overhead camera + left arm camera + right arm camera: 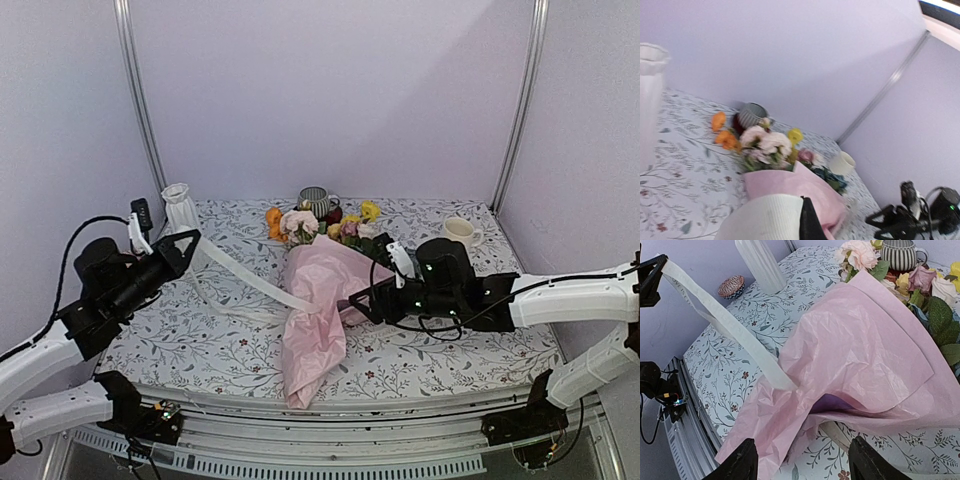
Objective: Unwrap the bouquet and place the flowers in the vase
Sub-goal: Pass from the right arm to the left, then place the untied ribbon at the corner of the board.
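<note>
The bouquet [315,300], wrapped in crinkled pink paper [855,350], lies mid-table with the flowers [320,225] pointing toward the back wall. A pale ribbon [245,275] runs taut from the wrap up to my left gripper [190,240], which is shut on it; the left wrist view shows the ribbon [765,217] against a black finger. My right gripper [802,465] stands open at the wrap's right side, low over the paper's loose edge, holding nothing. The white ribbed vase [181,208] stands upright at the back left, just behind the left gripper.
A grey striped mug [316,200] sits right behind the flower heads. A cream mug [460,232] stands at the back right. A small patterned bowl [731,286] rests beside the vase [760,262]. The tablecloth's front edge lies below the paper's tail.
</note>
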You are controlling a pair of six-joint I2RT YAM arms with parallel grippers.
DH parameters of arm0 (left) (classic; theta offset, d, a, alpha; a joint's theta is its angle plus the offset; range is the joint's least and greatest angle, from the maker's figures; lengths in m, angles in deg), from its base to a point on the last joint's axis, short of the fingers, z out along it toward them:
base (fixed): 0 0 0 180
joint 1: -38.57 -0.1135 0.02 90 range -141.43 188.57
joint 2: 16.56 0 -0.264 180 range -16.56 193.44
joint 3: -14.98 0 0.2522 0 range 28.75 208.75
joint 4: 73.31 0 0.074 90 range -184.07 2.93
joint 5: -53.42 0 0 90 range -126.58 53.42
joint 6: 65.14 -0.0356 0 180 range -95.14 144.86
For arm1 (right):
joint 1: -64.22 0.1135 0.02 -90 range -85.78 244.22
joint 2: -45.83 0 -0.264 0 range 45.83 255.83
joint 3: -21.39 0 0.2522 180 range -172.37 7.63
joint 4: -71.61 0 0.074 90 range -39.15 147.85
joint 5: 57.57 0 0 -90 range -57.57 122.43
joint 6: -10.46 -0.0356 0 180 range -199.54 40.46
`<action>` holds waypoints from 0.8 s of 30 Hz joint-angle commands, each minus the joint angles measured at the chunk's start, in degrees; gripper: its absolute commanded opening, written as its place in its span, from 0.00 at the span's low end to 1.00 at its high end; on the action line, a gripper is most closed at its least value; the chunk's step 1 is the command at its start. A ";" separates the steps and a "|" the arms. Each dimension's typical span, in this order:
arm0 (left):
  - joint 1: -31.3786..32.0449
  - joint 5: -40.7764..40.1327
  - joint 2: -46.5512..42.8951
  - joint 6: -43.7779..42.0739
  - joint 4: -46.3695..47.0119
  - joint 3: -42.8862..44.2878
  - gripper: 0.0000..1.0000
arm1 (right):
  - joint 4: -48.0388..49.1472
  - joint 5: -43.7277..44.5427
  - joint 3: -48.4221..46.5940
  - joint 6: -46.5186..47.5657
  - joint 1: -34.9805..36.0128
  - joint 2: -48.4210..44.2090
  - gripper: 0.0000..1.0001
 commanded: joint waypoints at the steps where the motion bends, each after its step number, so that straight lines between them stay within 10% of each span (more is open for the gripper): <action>1: -6.74 -11.19 -4.55 0.60 -12.74 -0.99 0.00 | -1.90 4.05 2.30 -1.75 0.13 -2.21 0.64; 9: -13.74 -27.75 -3.78 16.66 -28.18 0.47 0.02 | -7.53 13.22 4.54 -7.57 0.10 -2.82 0.63; 12: -13.93 -33.60 -2.10 20.71 -35.31 2.17 0.72 | -8.45 14.92 5.72 -11.03 -0.51 -3.09 0.63; 14: -13.98 -36.12 -1.69 23.23 -38.43 2.92 0.86 | -8.50 14.74 6.75 -12.73 -1.42 -3.24 0.63; 24: -15.35 -43.32 0.10 24.11 -50.89 12.14 0.92 | -7.15 12.86 9.95 -16.39 -5.30 -5.52 0.63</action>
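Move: Off to the left hand's left, about 23 cm across, 10 farther out and 28 below, is the bare table where the gripped ribbon is being taken. The red bowl is some 25 cm left, 17 ahead and 26 down; the white vase stands 10 left, 20 ahead and 17 down. The bouquet is 22 cm right, 4 ahead and 23 down. From the empty right hand, it lies 8 ahead, 5 left and 12 below. Drawing the already gripped ribbon some 20 cm left, away from the bouquet, the left hand sinks about 10 cm, rises slightly, swings nearly 60 degrees counter-clockwise and tips down; its fingers open wide on the way to free the ribbon. Meanwhile the open right hand backs off about 9 cm right and 7 down, turning roughly 25 degrees clockwise, clear of the wrapping. ##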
